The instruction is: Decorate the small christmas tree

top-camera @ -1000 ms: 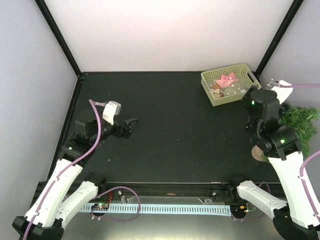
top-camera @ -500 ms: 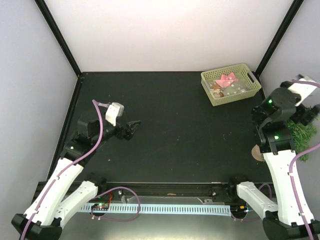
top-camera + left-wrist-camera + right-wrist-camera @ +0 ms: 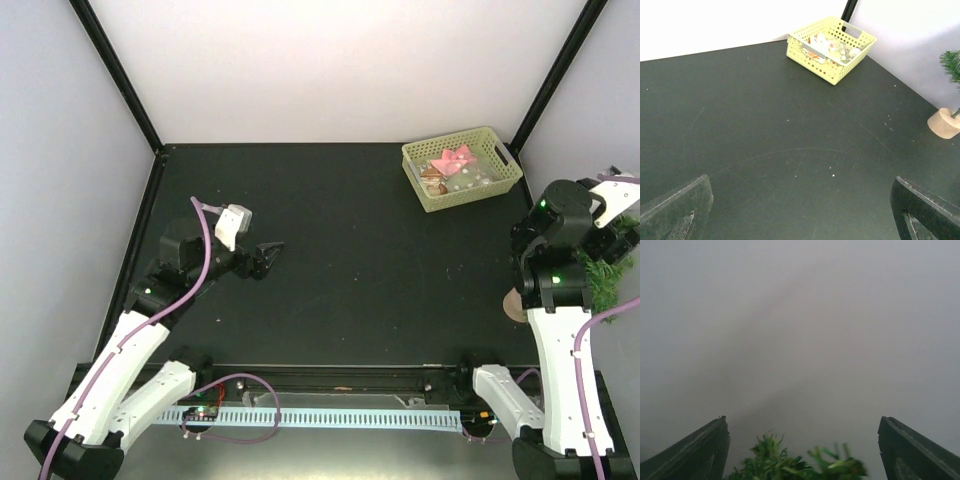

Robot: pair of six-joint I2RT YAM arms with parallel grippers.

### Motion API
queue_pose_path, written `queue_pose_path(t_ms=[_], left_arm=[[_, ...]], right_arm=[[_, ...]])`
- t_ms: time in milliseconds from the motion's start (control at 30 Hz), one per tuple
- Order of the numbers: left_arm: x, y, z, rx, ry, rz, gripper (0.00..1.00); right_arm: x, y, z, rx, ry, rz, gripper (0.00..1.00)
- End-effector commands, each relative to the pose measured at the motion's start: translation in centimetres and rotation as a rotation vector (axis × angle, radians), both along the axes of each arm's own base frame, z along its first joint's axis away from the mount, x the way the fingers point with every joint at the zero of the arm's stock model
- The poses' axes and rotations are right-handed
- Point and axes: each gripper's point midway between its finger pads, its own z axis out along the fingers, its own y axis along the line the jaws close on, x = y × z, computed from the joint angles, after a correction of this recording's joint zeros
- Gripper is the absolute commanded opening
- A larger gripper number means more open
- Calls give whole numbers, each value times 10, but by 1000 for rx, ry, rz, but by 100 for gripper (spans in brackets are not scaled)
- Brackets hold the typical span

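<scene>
The small christmas tree (image 3: pixel 607 272) stands at the table's right edge on a round light-wood base (image 3: pixel 514 305), partly hidden behind my right arm (image 3: pixel 558 215). In the right wrist view my right gripper (image 3: pixel 802 440) is open, and green needle tips (image 3: pixel 790 462) poke up between its fingers without touching either one, with the grey wall behind. My left gripper (image 3: pixel 265 258) hovers open and empty over the left middle of the table. Its wrist view shows the wood base (image 3: pixel 943 123) and a few needles (image 3: pixel 952 62) far to the right.
A pale green lattice basket (image 3: pixel 415 165) holding a pink bow and other small ornaments sits at the back right; it also shows in the left wrist view as the basket (image 3: pixel 840 75). Black frame posts and grey walls close in the black table (image 3: pixel 360 260).
My right arm has swung right, away from the basket side and onto the tree's top. The left gripper has crept a little to the right.
</scene>
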Motion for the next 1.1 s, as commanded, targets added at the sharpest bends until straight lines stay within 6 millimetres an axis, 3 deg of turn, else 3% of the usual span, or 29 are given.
queue_pose_path(t_ms=[0,133,200,367,467,767,1067], left_arm=[[-2,-6,8,-19,-19,-31,99],[-3,-5,8,-19,-23,-29,99],[-3,-5,8,-17,-24,-28,99],[-2,-3,10,-14,-31,-19,99],[-3,-2,11,-4,-41,-15,99],[-1,12,17,25,-88,55,99],[-2,38,29,67,-156,184,99]], right_arm=[[18,-1,-19,62,-25,50,78],[25,-2,-27,80,-23,66,61],[25,-2,-27,80,-22,69,42],[40,7,-20,104,-13,194,7],[60,31,-6,146,-8,423,1],[114,132,21,232,33,974,1],[140,303,65,215,-31,1560,1]])
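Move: The christmas tree stands almost under the right hand, at the right edge of the table: its middle is about 1 cm ahead, 2 cm to the right and some 22 cm below, with its tip close in front of the open fingers. The basket lies roughly 28 cm ahead, 5 cm to the left and 40 cm below. From the left hand, the tree's middle is about 52 cm to the right, 6 cm back and 6 cm lower. Forward and down together, about 3 cm each, the right hand eases onto the tree's tip and its fingers shut, pinching it. It then lifts the tree some 4 cm and swings it in a widening arc left and forward towards the middle of the table, gathering speed, while the hand turns counter-clockwise about 75 degrees. The left hand, open, drifts a little left and up. ##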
